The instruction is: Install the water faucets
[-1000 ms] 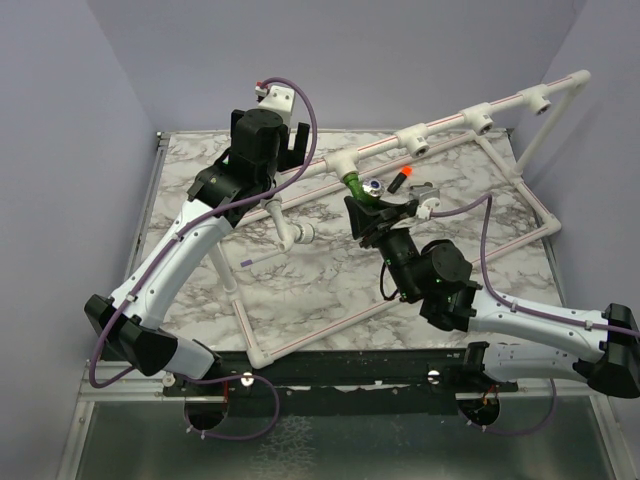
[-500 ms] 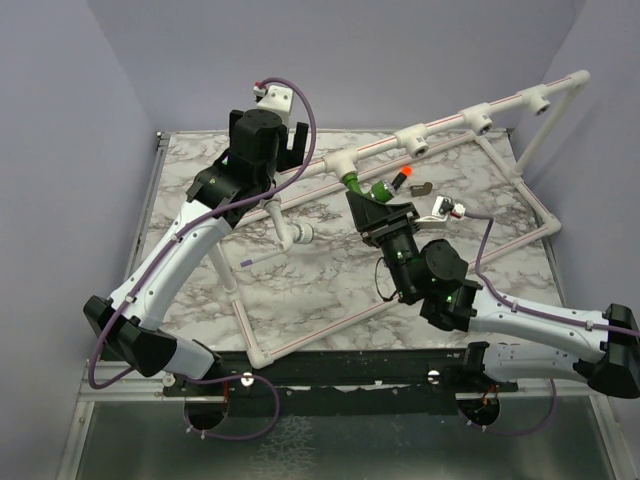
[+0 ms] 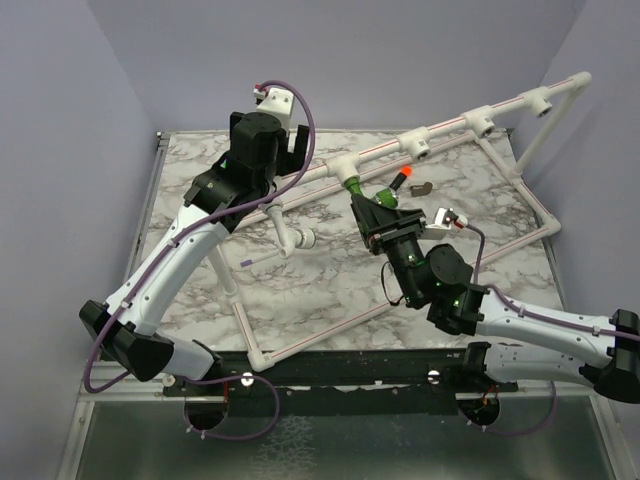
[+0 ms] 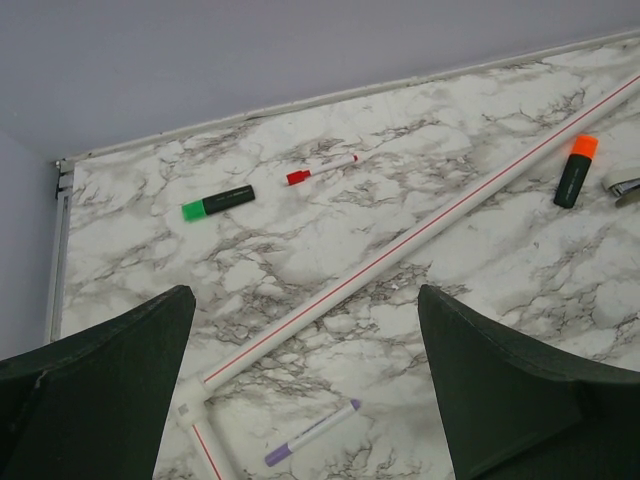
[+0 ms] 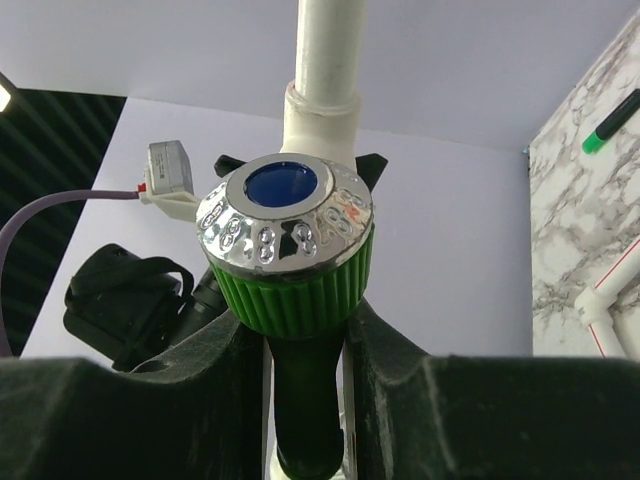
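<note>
A bright green faucet (image 3: 358,186) sits at the white tee socket (image 3: 343,166) of the raised pipe, its threaded end against the socket. My right gripper (image 3: 376,207) is shut on it. In the right wrist view the faucet (image 5: 296,292) fills the middle, with its shiny silver, blue-centred knob cap uppermost; my gripper (image 5: 305,400) clamps the dark green body below the ribbed knob, and the white tee (image 5: 322,102) stands behind. My left gripper (image 3: 294,141) hovers open and empty over the back left of the pipe frame; in its own view the gripper (image 4: 305,400) has its fingers spread wide.
The white pipe frame (image 3: 520,185) rings the marble table; more tee sockets (image 3: 421,147) line the raised bar. A lower pipe (image 4: 400,250) crosses under the left gripper. Loose on the table lie a purple pen (image 4: 310,432), green marker (image 4: 218,203), red marker (image 4: 320,168) and orange-capped marker (image 4: 575,172).
My right wrist has rolled while shut on the faucet, turning it at the socket; its camera box swung down and to the right. The left arm shifted only slightly.
</note>
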Tool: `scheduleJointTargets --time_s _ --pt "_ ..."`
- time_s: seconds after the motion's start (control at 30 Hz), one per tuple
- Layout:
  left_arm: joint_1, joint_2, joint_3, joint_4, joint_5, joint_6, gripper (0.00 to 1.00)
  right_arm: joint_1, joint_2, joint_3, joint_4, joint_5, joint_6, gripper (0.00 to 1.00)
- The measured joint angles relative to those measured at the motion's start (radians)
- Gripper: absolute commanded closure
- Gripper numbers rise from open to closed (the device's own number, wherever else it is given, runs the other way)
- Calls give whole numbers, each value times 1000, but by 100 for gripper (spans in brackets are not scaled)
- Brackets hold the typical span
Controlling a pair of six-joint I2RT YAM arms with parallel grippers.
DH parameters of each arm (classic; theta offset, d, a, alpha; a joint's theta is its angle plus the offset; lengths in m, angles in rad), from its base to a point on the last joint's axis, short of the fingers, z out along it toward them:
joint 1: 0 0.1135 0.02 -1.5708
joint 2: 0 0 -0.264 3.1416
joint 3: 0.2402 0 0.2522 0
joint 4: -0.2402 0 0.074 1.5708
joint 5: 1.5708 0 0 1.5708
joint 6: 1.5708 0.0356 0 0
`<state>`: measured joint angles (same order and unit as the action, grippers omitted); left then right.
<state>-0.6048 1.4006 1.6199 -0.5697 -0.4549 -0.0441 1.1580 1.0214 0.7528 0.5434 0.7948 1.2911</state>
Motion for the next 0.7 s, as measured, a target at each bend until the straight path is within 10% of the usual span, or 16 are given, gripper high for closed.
scheduleJointTargets --time_s 0.27,0.7 --pt "0 -1 0 9 -6 0 6 6 -39 21 -123 -22 -80 38" --pt "0 -2 0 7 -7 0 6 8 -164 25 -278 -57 -358 30"
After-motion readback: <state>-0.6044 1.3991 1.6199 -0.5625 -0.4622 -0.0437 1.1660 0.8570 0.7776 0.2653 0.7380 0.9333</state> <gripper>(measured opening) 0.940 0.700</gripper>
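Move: The green faucet is still gripped by the right hand, its middle about 2 cm ahead of the hand point, 1 cm left and 1 cm above. Its white tee lies some 7 cm ahead, 4 cm left and 2 cm up; the next tee is about 10 cm ahead and 7 cm right, and the white faucet roughly 10 cm left, 3 cm back and 4 cm lower. From the left hand, the green faucet is about 12 cm back and 16 cm right, near its height. Open the right fingers to about twice their present gap and let go of the green faucet body. As they part, sink nearly 2 cm, then draw off to the right and back, about 2.5 and 2 cm, lifting slightly at the end. Roll the hand some 25 degrees meanwhile, its left side dipping, to come clear of the faucet. ##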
